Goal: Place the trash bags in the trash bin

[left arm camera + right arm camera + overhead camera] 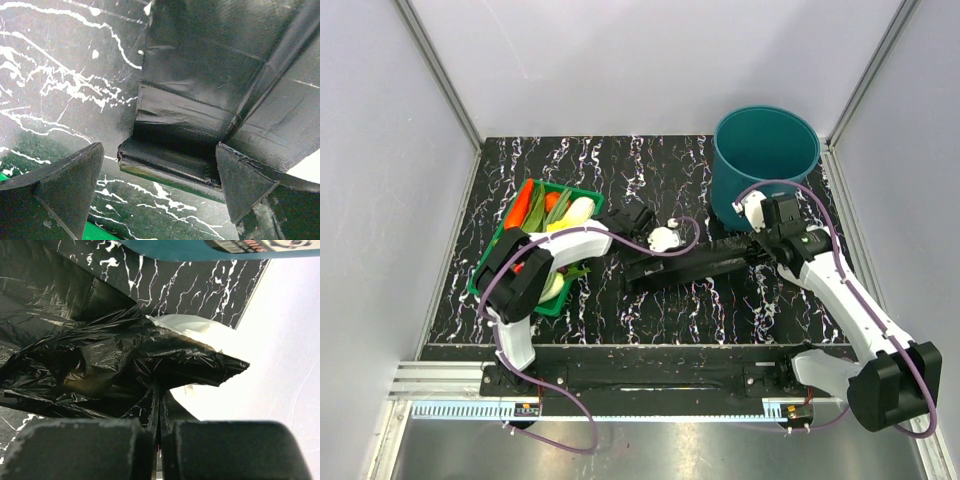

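The black trash bags (685,265) lie as one long glossy strip across the middle of the table. I cannot tell them apart from above. The left end is a flat folded bundle (185,125). My left gripper (157,187) is open low over the table, and the bundle's edge sits just beyond its two fingertips. The right end is crinkled film (100,360), with my right gripper (160,432) (760,248) shut on a pinch of it. The teal trash bin (765,160) (200,247) stands upright just behind the right gripper.
A shallow green tray (570,189) of vegetables sits at the left, partly under my left arm. Grey walls close in the black marbled table (650,165) on three sides. The bin stands in the back right corner.
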{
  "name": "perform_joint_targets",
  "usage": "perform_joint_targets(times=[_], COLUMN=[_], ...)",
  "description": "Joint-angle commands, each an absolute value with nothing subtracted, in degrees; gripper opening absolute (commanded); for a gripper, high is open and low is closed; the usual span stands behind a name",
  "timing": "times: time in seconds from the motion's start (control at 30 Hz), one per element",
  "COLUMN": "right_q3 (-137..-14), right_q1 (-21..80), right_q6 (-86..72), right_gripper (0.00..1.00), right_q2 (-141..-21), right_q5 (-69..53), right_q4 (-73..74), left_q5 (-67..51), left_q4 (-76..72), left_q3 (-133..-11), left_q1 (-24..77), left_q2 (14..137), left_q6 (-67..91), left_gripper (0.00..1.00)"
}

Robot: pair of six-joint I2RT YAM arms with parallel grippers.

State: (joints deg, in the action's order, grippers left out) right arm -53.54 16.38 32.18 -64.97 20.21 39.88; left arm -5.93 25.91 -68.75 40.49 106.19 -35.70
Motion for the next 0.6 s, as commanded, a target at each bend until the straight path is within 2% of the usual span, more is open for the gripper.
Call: perform_joint_targets(times=[0.0,0.57], right_q3=[-51.69,-45.09], right_q1=[16.00,15.82], right_q6=[31.02,33.49], right_gripper=[0.00,0.00], right_q2=[-64.24,-68.38], right_q5=[18.98,23.20], right_q4=[39.99,33.58], left_q5=[-2.37,-6.67], left_q4=[26.89,30.49], left_q3=[-67.06,-66.62], left_q1=[38.32,36.04], left_q2=[104.07,100.99], left_q6=[-35.77,-35.07], left_gripper=[0.99,0.99])
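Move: The left hand's open fingers already straddle the trash bag's flat left end, about 2 cm below. From this hand the vegetable crate lies some 21 cm to the left and 3 cm farther out. The right hand grips the bag's other end; from it the left end lies about 26 cm to the left, level fore-and-aft and 16 cm lower, the trash bin 14 cm ahead and 1 cm left, and the white bundle 9 cm right, 3 cm ahead, some 10 cm below. With a finger still on the bag's flat end, the wide-open left hand drags it left over the table towards the vegetable crate, only some 2 cm and slowing, at unchanged height. The right hand keeps its shut grip on the other end and sinks about 5 cm towards the table, easing back a little from the bin as its fingers tip slightly more downward. ##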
